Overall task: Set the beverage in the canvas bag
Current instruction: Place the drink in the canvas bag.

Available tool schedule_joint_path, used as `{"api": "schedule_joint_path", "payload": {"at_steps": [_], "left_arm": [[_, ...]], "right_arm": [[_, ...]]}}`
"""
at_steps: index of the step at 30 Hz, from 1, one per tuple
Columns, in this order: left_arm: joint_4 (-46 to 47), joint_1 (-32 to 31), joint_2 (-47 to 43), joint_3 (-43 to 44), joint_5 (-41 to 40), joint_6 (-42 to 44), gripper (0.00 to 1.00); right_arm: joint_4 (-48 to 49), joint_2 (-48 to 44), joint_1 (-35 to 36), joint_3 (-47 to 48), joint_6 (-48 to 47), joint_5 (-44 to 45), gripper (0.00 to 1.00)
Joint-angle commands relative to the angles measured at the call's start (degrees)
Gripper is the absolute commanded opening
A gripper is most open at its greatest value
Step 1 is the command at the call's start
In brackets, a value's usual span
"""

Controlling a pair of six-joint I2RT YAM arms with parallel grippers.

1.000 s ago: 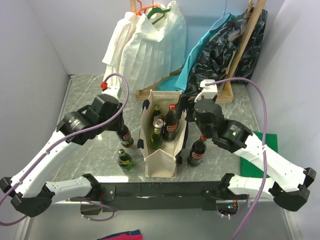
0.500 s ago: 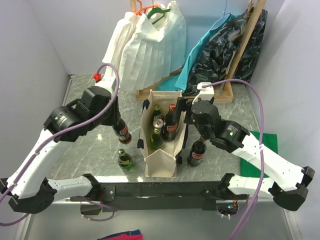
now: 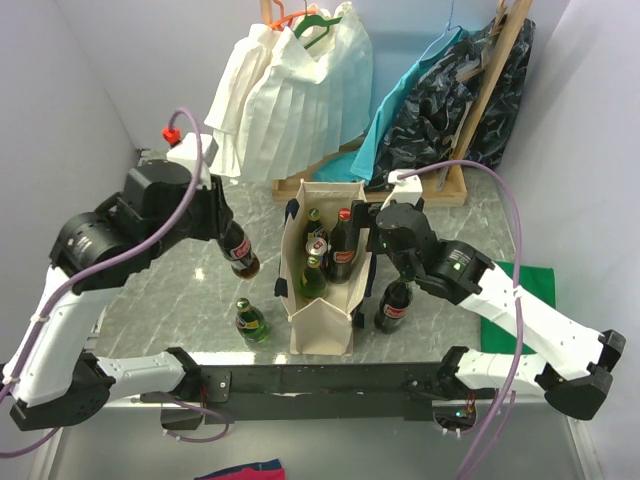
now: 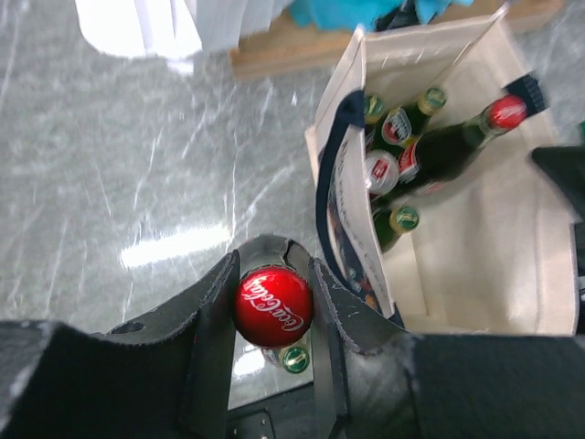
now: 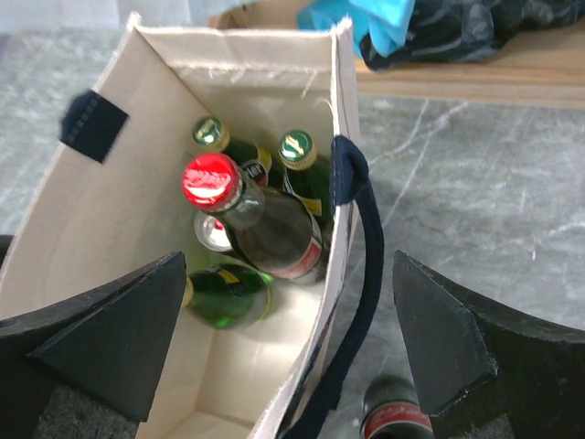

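Note:
The cream canvas bag with navy handles stands upright at the table's middle. It holds several bottles, among them a red-capped cola bottle. My left gripper is shut on the neck of another cola bottle and holds it above the table, left of the bag. In the left wrist view its red cap sits between my fingers, and the bag is to the right. My right gripper is open above the bag's right rim. In the right wrist view it straddles that rim and handle.
A green bottle stands left of the bag, under the held bottle. A cola bottle stands right of the bag. A white pleated garment, teal and black clothes and a wooden frame are at the back. A green pad lies at the right.
My left arm has risen and swung left, lifting the cola bottle off the table. My right gripper has come down slightly, over the bag's right rim.

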Motion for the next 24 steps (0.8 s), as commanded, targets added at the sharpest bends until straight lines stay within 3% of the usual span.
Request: {"api": "schedule_joint_path", "payload": {"at_steps": [1,9,11,15,24], "left_arm": [[9.6,0.0,-1.5,7.6,0.8,3.7,0.01],[11.9,0.0,-1.5,13.1,3.6,5.7,0.01],[12.9,0.0,-1.7,14.4,4.6,6.7,0.01],[14.6,0.0,-2.4,16.5,6.8,7.7,0.01],[15.5,0.1,-1.4,19.1,11.9,7.6,0.01]], "right_arm": [[-5.6,1.7,-0.4,3.2,3.1,-0.9,1.00],[-8.6,-0.8,-0.1,3.1,7.3,-6.8,1.00],[-9.0,-1.3,-0.2,2.6,7.8,-7.5,0.97],[-10.4,-1.5,0.3,2.8,8.2,-7.7,0.82],[-14.9,1.0,2.5,6.4,8.9,-5.8,0.76]]}}
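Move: The Coke bottle already hangs by its cap end in the left fingers. The canvas bag it is bound for has its middle some 17 cm to the right, 2 cm ahead and 28 cm lower; the standing green bottle is about 7 cm back, 1 cm right, 30 cm down. From the right hand, astride the bag's right wall, the bag's middle is about 7 cm left, 4 cm back, 16 cm below; the other Coke bottle stands 8 cm back, 5 cm right, 18 cm below. The hanging Coke bottle is lifted steadily by the left hand, about 10 cm up and at the end some 3 cm back, still beside the bag, as the fingers keep their hold and tip upward with a slight clockwise turn. Meanwhile the right hand sinks a little, then draws back nearly 4 cm along the bag's right wall, tipping down about 10 degrees and closing partway around the cloth. ##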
